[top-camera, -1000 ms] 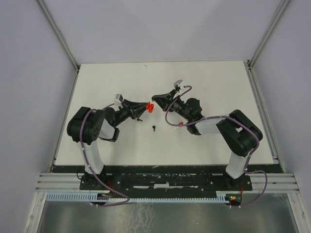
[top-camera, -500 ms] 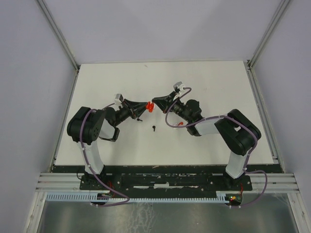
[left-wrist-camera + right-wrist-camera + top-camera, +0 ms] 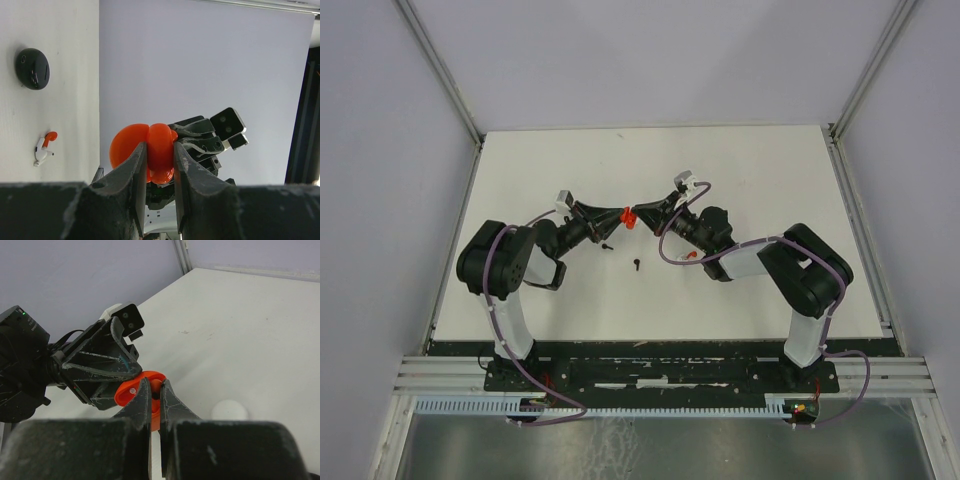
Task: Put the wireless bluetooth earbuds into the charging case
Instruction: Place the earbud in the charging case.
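Note:
The orange charging case point(image 3: 628, 215) hangs above the table's middle, held by my left gripper. My left gripper point(image 3: 160, 152) is shut on one half of it. The other half point(image 3: 125, 146) swings open to the right. My right gripper point(image 3: 156, 388) is shut, its tips at the open case point(image 3: 131, 392); a small dark spot shows between them. A black earbud point(image 3: 637, 265) lies on the table below the grippers. A red and white earbud point(image 3: 44, 148) lies farther off.
A round black case point(image 3: 32, 68) rests on the table beyond the red and white earbud. A white round disc point(image 3: 229, 411) lies to the right of my right gripper. A small black piece point(image 3: 608, 244) sits under the left gripper.
The right gripper has moved down slightly to the orange case, and the left gripper has hardly moved. Both grips are unchanged.

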You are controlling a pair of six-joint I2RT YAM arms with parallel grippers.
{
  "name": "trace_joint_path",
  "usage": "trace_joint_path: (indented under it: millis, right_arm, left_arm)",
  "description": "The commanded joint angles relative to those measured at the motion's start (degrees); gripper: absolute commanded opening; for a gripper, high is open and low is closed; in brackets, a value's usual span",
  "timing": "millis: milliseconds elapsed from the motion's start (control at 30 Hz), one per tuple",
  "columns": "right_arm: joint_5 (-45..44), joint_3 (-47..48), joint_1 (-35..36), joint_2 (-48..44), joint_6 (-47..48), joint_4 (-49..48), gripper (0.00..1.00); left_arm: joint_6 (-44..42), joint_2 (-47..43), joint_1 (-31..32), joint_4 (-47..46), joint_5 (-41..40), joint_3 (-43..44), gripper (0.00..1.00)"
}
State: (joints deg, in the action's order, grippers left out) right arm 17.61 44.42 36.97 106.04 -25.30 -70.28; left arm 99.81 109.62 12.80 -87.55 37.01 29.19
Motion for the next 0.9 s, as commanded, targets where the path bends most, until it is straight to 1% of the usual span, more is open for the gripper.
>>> trace_joint_path:
  millis: [0, 300, 367, 433, 467, 533, 600, 700, 867]
  right_arm:
    - [1.4, -0.4, 0.4, 0.3, -0.9, -4.6, 0.02]
    - [1.0, -1.9, 0.4, -0.1, -0.9, -5.1, 0.02]
    - [1.0, -1.9, 0.4, -0.3, -0.9, -4.3, 0.09]
    - [0.8, -1.9, 0.4, -0.4, -1.2, -3.7, 0.18]
    - [0.7, -1.9, 0.4, -0.4, -1.2, -3.6, 0.21]
    - [0.4, -2.0, 0.5, -0.5, -1.5, -3.7, 0.22]
    - [-0.1, -2.0, 0.4, -0.6, -1.6, -3.6, 0.26]
    - [-0.5, -2.2, 0.5, -1.0, -1.5, -3.5, 0.28]
    - [-1.2, -2.8, 0.4, -2.3, -1.5, -3.3, 0.34]
  left_arm:
    - [2.9, -2.5, 0.2, -11.5, 0.5, 1.4, 0.03]
    - [3.3, -2.8, 0.2, -11.5, 0.2, 1.4, 0.03]
    - [3.3, -2.9, 0.3, -11.6, 0.1, 1.6, 0.03]
    - [3.3, -2.9, 0.2, -11.6, 0.1, 1.7, 0.03]
    - [3.3, -2.9, 0.3, -11.5, 0.1, 1.7, 0.03]
    - [3.3, -2.8, 0.2, -11.5, 0.1, 1.7, 0.03]
    - [3.3, -2.6, 0.2, -11.5, 0.1, 1.6, 0.03]
    - [3.2, -2.4, 0.2, -11.6, 0.1, 1.7, 0.03]
    - [3.1, -2.2, 0.2, -11.5, 0.1, 1.8, 0.03]
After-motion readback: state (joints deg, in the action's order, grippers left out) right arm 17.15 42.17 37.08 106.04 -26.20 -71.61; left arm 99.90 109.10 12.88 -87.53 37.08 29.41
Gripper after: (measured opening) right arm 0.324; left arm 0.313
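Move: The open red charging case is right at the right fingertips, its middle about 1 cm to their left, 1 cm back and 1 cm below, with the pinched red earbud already at it; from the left hand, gripping it, it lies 1 cm ahead and 1 cm right. On the table some 16 cm below the right hand are the white case, 10 cm ahead and 1 cm left, and a black earbud, 3 cm ahead and 7 cm left. The red earbud, pinched at the open charging case, is let go: the right fingers hold nearly still, then open from shut to about a third. Staying astride the earbud, the right hand eases down about 1 cm and slightly back, while the left hand keeps its grip on the case and holds it almost in place. ##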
